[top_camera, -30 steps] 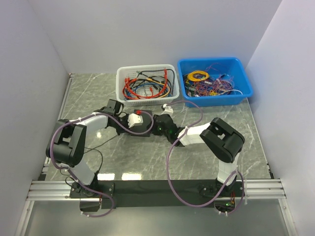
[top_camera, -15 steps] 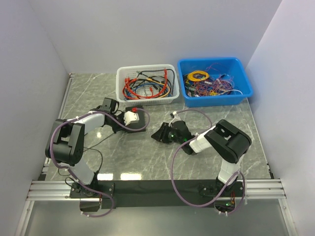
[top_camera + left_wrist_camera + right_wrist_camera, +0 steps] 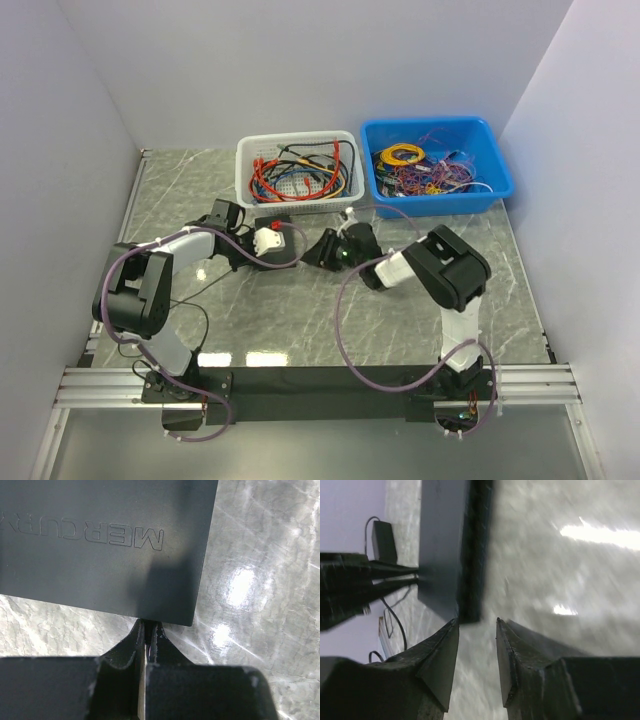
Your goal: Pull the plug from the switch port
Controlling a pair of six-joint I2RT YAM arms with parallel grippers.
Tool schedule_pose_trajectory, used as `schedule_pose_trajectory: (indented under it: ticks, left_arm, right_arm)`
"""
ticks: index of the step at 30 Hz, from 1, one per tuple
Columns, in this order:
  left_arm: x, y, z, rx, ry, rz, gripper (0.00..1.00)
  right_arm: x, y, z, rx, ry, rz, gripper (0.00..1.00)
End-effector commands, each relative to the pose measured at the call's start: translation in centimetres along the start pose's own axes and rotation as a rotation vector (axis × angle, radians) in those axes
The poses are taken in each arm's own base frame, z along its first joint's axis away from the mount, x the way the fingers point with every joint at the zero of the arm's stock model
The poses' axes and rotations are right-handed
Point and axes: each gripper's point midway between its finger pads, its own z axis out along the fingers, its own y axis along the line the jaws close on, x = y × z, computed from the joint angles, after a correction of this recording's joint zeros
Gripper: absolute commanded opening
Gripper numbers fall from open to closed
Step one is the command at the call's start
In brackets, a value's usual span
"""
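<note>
The switch [image 3: 291, 238] is a flat matte-black box lying on the marble table in front of the white basket. In the left wrist view its top [image 3: 100, 550] carries raised lettering. My left gripper [image 3: 148, 626] is shut, its tips pressed against the switch's near edge by a corner. From the right, my right gripper [image 3: 477, 622] stands open with nothing between its fingers, its tips just short of the switch's corner [image 3: 465, 605]. In the top view the right gripper [image 3: 314, 253] sits close to the switch's right side. The plug and the ports cannot be made out; the right wrist view is blurred.
A white mesh basket [image 3: 246, 188] of red, black and yellow cables stands just behind the switch. A blue bin [image 3: 503, 186] of tangled wires sits to its right. My left gripper's wrist camera with a thin cable shows beyond the switch. Grey walls enclose the table.
My right gripper drew back from the switch toward the near right, then came back up to its right side. The left gripper and switch shifted slightly to the left.
</note>
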Motion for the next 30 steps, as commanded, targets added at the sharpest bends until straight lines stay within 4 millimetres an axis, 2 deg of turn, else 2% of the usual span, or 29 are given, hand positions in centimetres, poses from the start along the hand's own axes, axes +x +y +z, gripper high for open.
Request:
schedule_pose_trajectory:
  ticks: [1, 9, 16, 24, 29, 30]
  left_arm:
    - [3.3, -3.1, 0.9, 0.086, 0.118, -0.038, 0.0]
    - [3.1, -3.0, 1.0, 0.085, 0.117, -0.042, 0.0]
    - [2.8, -3.1, 1.1, 0.087, 0.111, -0.035, 0.0]
    - [2.9, -3.2, 1.2, 0.088, 0.114, -0.037, 0.01]
    - [2.9, -3.1, 1.3, 0.089, 0.121, -0.044, 0.0]
    - [3.0, -3.1, 1.3, 0.093, 0.123, -0.045, 0.01]
  right_arm:
    - [-0.6, 2.1, 1.9, -0.072, 0.036, -0.017, 0.42]
    - [0.9, 2.3, 3.0, -0.08, 0.092, -0.01, 0.4]
    - [1.7, 2.6, 3.8, -0.111, 0.119, 0.025, 0.34]
    - [1.5, 2.5, 4.4, -0.095, 0.125, 0.022, 0.16]
    - [2.3, 2.4, 4.7, -0.11, 0.157, 0.078, 0.0]
    - [2.3, 2.4, 4.7, -0.117, 0.156, 0.083, 0.0]
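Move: About 3 cm to the right hand's left and 1 cm farther out is the switch's near right corner, with the switch's middle some 8 cm ahead and 8 cm to the left, level with the fingers. The black plug held by the left fingers is roughly 14 cm left of the right hand and 3 cm farther out; the white basket stands about 25 cm straight ahead. From the left hand, the switch's middle lies some 5 cm ahead and 6 cm to its right. Reaching left by about 4 cm and ending slightly farther forward, the right hand jogs forward, eases back, then slides on to the switch's near right corner, turning a few degrees counter-clockwise. Its half-open fingers close to nearly shut and pinch that corner at the end of the port side. The left fingers keep their grip on the black plug, drifting about 1 cm left and forward late on. ##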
